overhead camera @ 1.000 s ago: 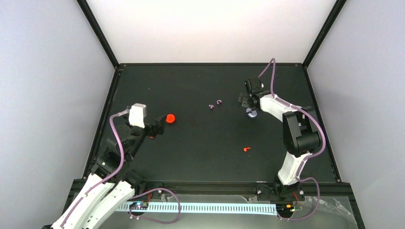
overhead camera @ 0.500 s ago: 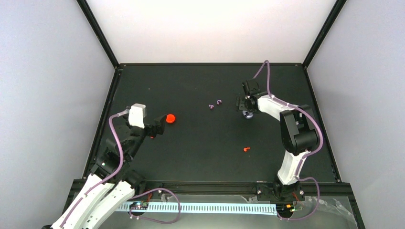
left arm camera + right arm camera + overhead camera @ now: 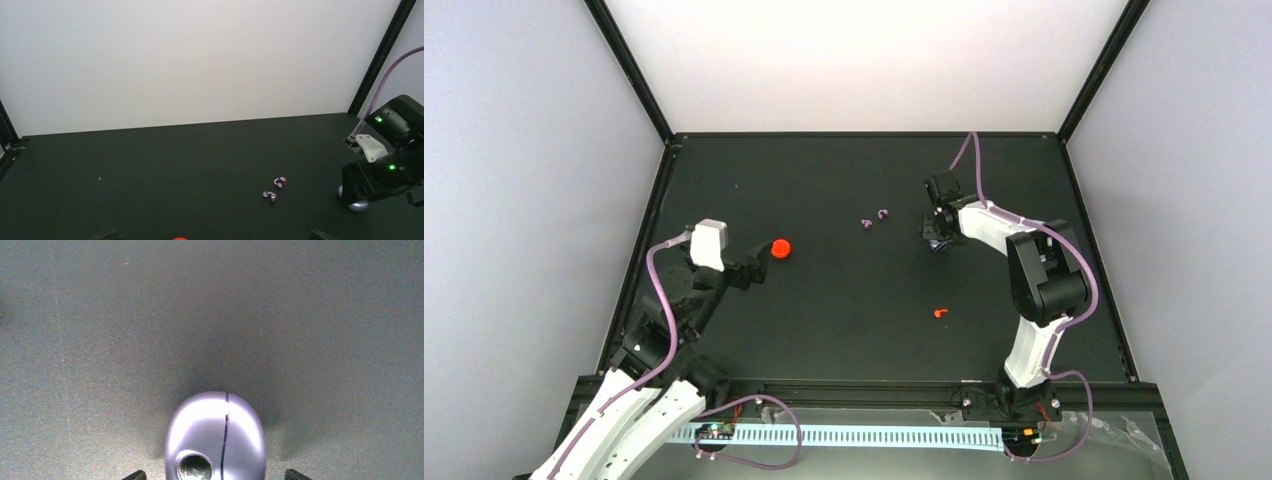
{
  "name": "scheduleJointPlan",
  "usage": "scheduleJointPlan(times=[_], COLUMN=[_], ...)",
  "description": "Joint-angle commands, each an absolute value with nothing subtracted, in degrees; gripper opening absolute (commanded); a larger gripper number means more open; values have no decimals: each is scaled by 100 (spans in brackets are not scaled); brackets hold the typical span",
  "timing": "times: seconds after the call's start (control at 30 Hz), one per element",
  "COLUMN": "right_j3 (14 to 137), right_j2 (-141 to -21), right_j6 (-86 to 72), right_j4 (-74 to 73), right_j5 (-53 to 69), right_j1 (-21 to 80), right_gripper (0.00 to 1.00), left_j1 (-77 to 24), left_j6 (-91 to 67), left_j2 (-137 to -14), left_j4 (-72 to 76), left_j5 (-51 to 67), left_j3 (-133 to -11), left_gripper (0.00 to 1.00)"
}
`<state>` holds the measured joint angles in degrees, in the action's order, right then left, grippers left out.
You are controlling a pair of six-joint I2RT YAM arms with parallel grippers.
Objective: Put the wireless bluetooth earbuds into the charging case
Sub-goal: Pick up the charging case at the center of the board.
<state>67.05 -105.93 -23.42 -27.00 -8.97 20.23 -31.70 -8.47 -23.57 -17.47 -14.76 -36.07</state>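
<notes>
The charging case (image 3: 216, 437) is a pale lavender pebble with its lid shut, a dark seam down its top. It lies on the black mat between the fingertips of my right gripper (image 3: 215, 475), which stands open with a gap on each side of the case. From above, the right gripper (image 3: 938, 235) covers most of the case (image 3: 941, 245). Two tiny purple earbuds (image 3: 866, 224) (image 3: 883, 213) lie side by side to its left, also seen as the earbuds (image 3: 271, 195) (image 3: 280, 182) in the left wrist view. My left gripper (image 3: 759, 266) is open and empty, far to the left.
A round red cap (image 3: 780, 249) lies just beyond the left gripper's tips. A small red bit (image 3: 940, 313) sits on the mat nearer the front, right of centre. Black frame rails (image 3: 864, 134) border the mat.
My right gripper has slid left and down over the charging case, and its jaws have narrowed around it. The left arm has drawn back slightly.
</notes>
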Motion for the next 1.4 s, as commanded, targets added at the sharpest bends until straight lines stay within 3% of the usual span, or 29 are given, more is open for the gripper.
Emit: scheduleJointPlan(times=[0.0,0.67,1.0,1.37], right_j3=[6702,7089,7077,6657], right_j2=[-10687,-11105,-11094,-10267], right_j6=[-2299,-2353,-2320,-2289], right_j4=[-2873,-3233,-3257,-2963], right_j5=[-1133,-1263,-1223,-1227], right_j1=[2021,2162,2162,2170], right_gripper=[71,57,43,38], left_j1=[-3220,-3230,-3234,-3227], left_j6=[-773,-746,-738,-729], left_j2=[-2294,-2331,-2276,-2238], left_j4=[-1694,-1660,-1673,-1666], left_j5=[-1437,-1468,-1503,-1572], left_j3=[-3621,-3612,-3612,-3588], left_gripper=[99,99,99,99])
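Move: Right hand: the charging case lies directly beneath, centred between the open fingers, its middle about 2 cm below them. From this hand, one earbud is some 14 cm left and 8 cm farther out, the other about 18 cm left and 5 cm out. A small red piece lies 18 cm back and 2 cm left. All are at table height. From the left hand, the case is roughly 17 cm ahead, 39 cm right and 29 cm below. Down by about 1 cm over the charging case goes the right hand, drifting slightly back and right and then returning, with its left side dipping a few degrees. Staying low, it closes its fingers from roughly three-quarters open to under half, pinching the case by its two sides. At the very end it starts to draw back about half a centimetre, keeping its grip. ##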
